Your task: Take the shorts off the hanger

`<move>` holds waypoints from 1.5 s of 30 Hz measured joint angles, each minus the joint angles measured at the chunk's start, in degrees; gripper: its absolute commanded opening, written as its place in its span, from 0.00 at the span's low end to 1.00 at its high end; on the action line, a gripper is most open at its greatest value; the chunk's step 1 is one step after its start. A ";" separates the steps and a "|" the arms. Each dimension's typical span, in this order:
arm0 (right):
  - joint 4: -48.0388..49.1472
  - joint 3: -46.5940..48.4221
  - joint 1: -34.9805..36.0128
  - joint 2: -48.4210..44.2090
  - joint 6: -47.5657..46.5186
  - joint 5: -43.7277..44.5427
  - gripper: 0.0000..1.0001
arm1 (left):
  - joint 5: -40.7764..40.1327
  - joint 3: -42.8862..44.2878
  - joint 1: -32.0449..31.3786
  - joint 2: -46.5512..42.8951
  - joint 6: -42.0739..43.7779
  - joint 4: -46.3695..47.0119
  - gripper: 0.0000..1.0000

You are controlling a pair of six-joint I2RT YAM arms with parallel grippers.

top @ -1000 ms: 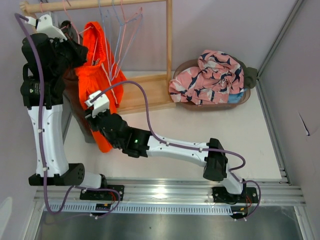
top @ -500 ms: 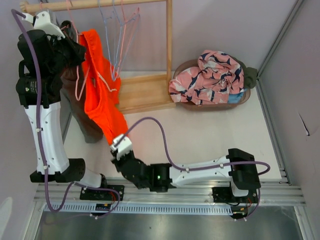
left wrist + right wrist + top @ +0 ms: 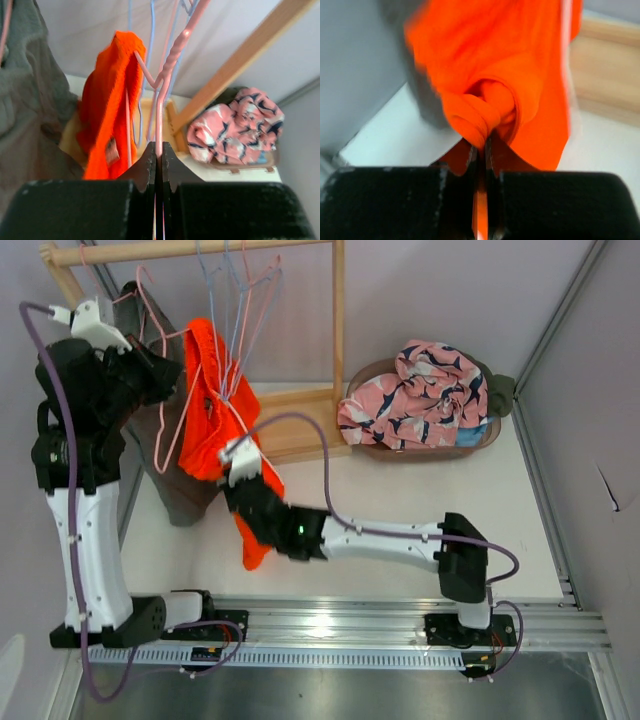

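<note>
The bright orange shorts (image 3: 212, 405) hang over a pink wire hanger (image 3: 163, 435). My left gripper (image 3: 168, 372) is shut on that hanger's wire (image 3: 172, 57) just below its twisted neck, with the orange shorts (image 3: 112, 110) to the left of it. My right gripper (image 3: 238, 485) is shut on a bunched fold of the orange shorts (image 3: 505, 75) lower down. The grey shorts (image 3: 172, 475) hang behind at the left and also show in the left wrist view (image 3: 25, 110). The pink floral shorts (image 3: 425, 390) lie heaped in a basket, with dark olive (image 3: 500, 390) and light blue (image 3: 482, 430) at its right rim.
A wooden rack with a top rail (image 3: 190, 250), an upright post (image 3: 340, 320) and a base (image 3: 295, 425) holds several empty wire hangers (image 3: 240, 300). The brown basket (image 3: 420, 452) sits right of the rack. Walls close in on both sides.
My right gripper has swung from near the table's front edge back toward the rack, carrying the orange fabric. My left arm and the pink hanger have shifted slightly right and down.
</note>
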 measured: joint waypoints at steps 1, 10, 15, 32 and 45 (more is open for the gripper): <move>-0.72 4.94 -2.86 1.77 -0.98 -1.60 0.00 | 0.59 -2.84 -0.04 -2.49 -1.22 0.66 0.00; -14.29 49.92 -22.01 18.95 -3.65 -11.65 0.00 | 2.43 -18.84 -5.29 -19.78 -7.17 2.34 0.00; -10.84 26.60 -21.86 8.26 -2.60 -12.48 0.00 | -1.75 -13.00 -5.40 -18.64 -6.54 0.76 0.00; -12.15 19.67 -50.56 -5.51 -4.24 -14.34 0.00 | -9.42 -19.54 -5.46 -17.11 -4.02 3.78 0.00; -11.37 26.99 -66.55 -1.53 -3.10 -17.90 0.00 | -17.09 -18.56 -5.44 -13.35 -0.37 6.12 0.00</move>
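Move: Off to the right hand's right lies the basket of removed clothes, about 38 cm ahead, 43 cm right and 20 cm lower. From that hand the empty hangers are roughly 22 cm ahead, 4 cm right and 20 cm up; the rack's right post is about 35 cm ahead and 25 cm right, its middle level. The orange shorts' middle is some 6 cm ahead of the left hand, 7 cm right and 17 cm down; the grey shorts hang 5 cm ahead, 3 cm left and 18 cm below that hand. Keeping its pinch on the orange shorts, the right hand drives forward and up about 20 cm, dips, then sweeps rightward and up towards the basket, ending some 47 cm right and 34 cm forward, turned nearly 50 degrees clockwise and starting down. The left hand, still gripping the pink hanger, pulls it back nearly 10 cm, then eases partway forward. ##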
